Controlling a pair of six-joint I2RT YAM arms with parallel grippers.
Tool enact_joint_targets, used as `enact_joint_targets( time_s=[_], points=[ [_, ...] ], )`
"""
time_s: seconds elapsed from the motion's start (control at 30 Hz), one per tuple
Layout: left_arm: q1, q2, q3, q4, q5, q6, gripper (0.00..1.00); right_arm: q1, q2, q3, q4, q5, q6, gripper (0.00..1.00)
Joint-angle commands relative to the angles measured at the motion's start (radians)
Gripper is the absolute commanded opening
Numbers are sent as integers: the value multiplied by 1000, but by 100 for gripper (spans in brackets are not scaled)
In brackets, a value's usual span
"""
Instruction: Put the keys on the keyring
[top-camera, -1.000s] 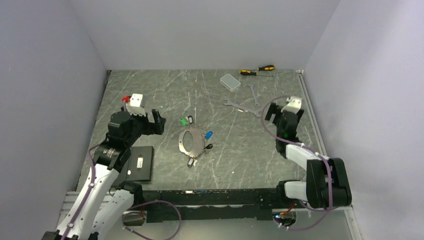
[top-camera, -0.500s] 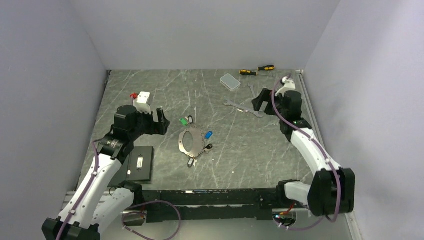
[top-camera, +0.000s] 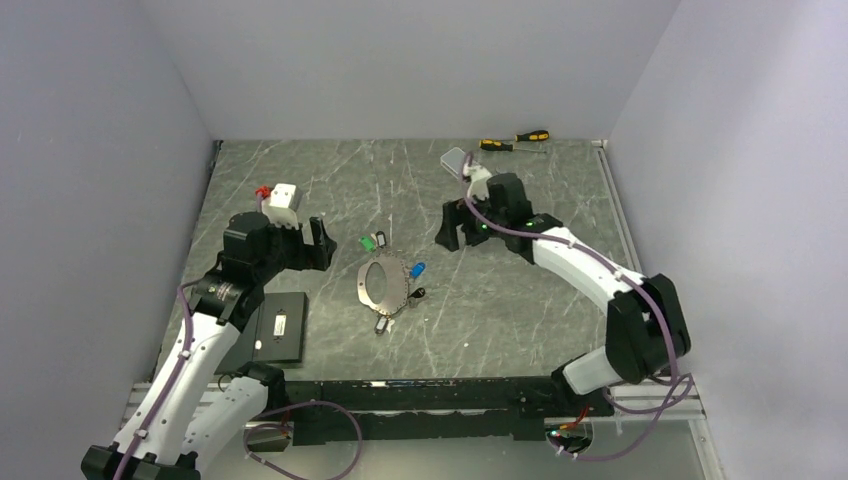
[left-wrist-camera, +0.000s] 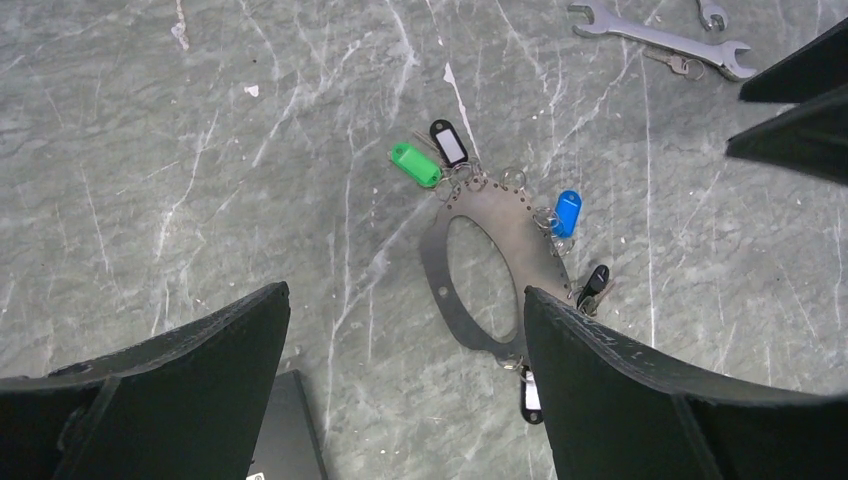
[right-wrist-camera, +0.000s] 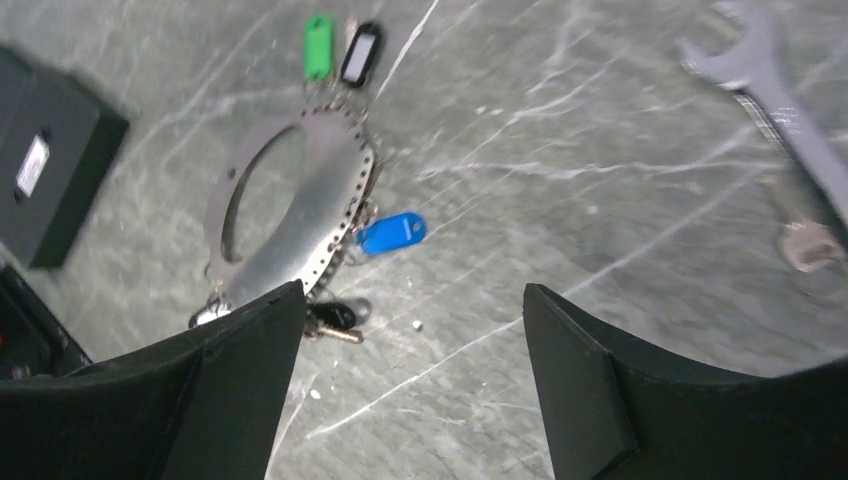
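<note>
The keyring is a flat silver oval lying mid-table, also seen in the left wrist view and the right wrist view. Keys with plastic tags cluster on its rim: green, black with a white label, blue and a black-headed key. Another black tag lies at its near end. My left gripper hovers left of the keyring, open and empty. To the right of the ring and above the table, my right gripper is also open and empty.
A long silver wrench lies right of the keyring, under the right arm, and shows in the right wrist view. A black box sits near the left arm's base. A clear plastic case and screwdrivers lie at the back.
The right arm has swung from the right edge leftward over the wrenches toward the keyring. The left gripper has stayed in place.
</note>
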Motion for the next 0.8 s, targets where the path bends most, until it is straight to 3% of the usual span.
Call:
enact_joint_targets(
  time_s=[0.0, 0.33, 0.47, 0.63, 0.77],
  points=[
    [-2, -16, 43, 7, -13, -13, 91, 60, 90, 52, -19, -107, -115, 80],
    [-2, -12, 43, 8, -6, -4, 91, 200, 340, 161, -38, -130, -223, 69],
    [-2, -17, 40, 8, -8, -2, 91, 211, 386, 165, -8, -144, -236, 66],
    [-2, -18, 40, 6, -10, 0, 91, 219, 431, 180, -10, -148, -244, 50],
    [-2, -19, 40, 7, -9, 1, 91, 221, 433, 167, 1, -155, -244, 49]
  ],
)
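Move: The blue key tag lies about 10 cm to the right hand's left, some 3 cm back towards the base and 14 cm below. The metal keyring plate is centred some 7 cm farther left than the tag and 3 cm nearer the base, the black key fob about 5 cm straight back from the tag; the green tag is some 20 cm left of the hand and 2 cm ahead. From the left hand, the blue tag lies about 20 cm right, 4 cm ahead and 21 cm below. The right hand swoops down about 12 cm while swinging some 9 cm left and 5 cm back, towards the blue tag at the right edge of the keyring plate, its sideways travel nearly spent before the last couple of centimetres straight down. On the way it turns some 25 degrees counter-clockwise and tips its fingers a little steeper, and they narrow from nearly wide open to about half open, ending close over the blue tag with no grip on it yet. ##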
